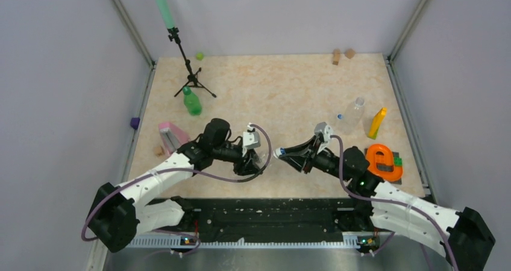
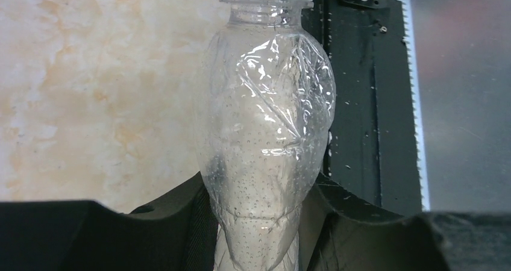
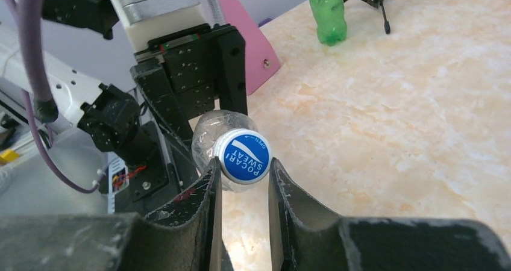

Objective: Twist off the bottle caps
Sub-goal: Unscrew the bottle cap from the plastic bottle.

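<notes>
A clear bottle (image 2: 268, 132) lies level above the table's near edge, and my left gripper (image 2: 259, 235) is shut on its crumpled lower body. In the top view that left gripper (image 1: 256, 156) faces the right gripper (image 1: 280, 153) across the bottle (image 1: 264, 158). The bottle's blue cap (image 3: 246, 156) points at the right wrist camera. My right gripper (image 3: 244, 168) is slightly open just short of this cap. A green bottle (image 1: 192, 101) with a dark green cap stands upright at the back left. Another clear bottle (image 1: 351, 115) lies at the right.
A tripod (image 1: 191, 72) stands behind the green bottle (image 3: 328, 12). A pink block (image 1: 170, 136) sits by the left arm. A yellow block (image 1: 377, 122) and an orange ring-shaped object (image 1: 383, 161) are at the right. Small wooden blocks (image 1: 342, 55) and a lime-green lump (image 1: 199, 56) lie along the far edge.
</notes>
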You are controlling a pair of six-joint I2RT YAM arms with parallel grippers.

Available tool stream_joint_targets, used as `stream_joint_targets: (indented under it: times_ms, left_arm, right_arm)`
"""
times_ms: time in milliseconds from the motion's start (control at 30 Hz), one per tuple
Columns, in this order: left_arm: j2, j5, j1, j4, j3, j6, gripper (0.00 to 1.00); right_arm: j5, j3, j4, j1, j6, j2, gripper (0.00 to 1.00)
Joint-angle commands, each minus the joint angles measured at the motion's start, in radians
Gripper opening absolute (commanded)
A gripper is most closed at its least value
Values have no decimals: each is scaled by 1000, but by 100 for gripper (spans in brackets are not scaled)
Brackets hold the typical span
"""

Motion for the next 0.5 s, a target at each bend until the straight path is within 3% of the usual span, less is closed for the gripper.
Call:
stream_joint_targets:
  times_ms: [0,200,333,467]
  left_arm:
    - [-78,-112,-5,172,-74,-55,0]
    - [-98,-154,-13,189,-98,-44,0]
    - [-98,-218,-24,181,-94,-54,0]
    - [-124,-381,-56,192,-107,-47,0]
  right_arm:
    - [109,-23,95,-6,141,23,30]
    - [92,-17,121,-5,190,45,56]
    - [106,-27,122,-6,217,28,59]
    - [168,-64,134,-6,315,-7,60]
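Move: The blue-topped cap, still on the plastic bottle in the left hand's grip, sits between the right fingertips, about 1 cm to that hand's left and otherwise level with it. From the left hand the cap is roughly 9 cm right, 3 cm ahead and 5 cm higher. A loose blue cap lies some 20 cm ahead, 24 cm right of and 15 cm below the right hand; the empty clear bottle stands 18 cm ahead, 27 cm right and 7 cm below that same hand. The cap is let go: the right fingers spread from their pinch to over half open as the hand eases about 1 cm forward, dipping slightly, and tips down some 10 degrees. The left hand keeps its grip on the bottle and carries it about 2.5 cm forward and 1 cm down, turning some 10 degrees counter-clockwise. ##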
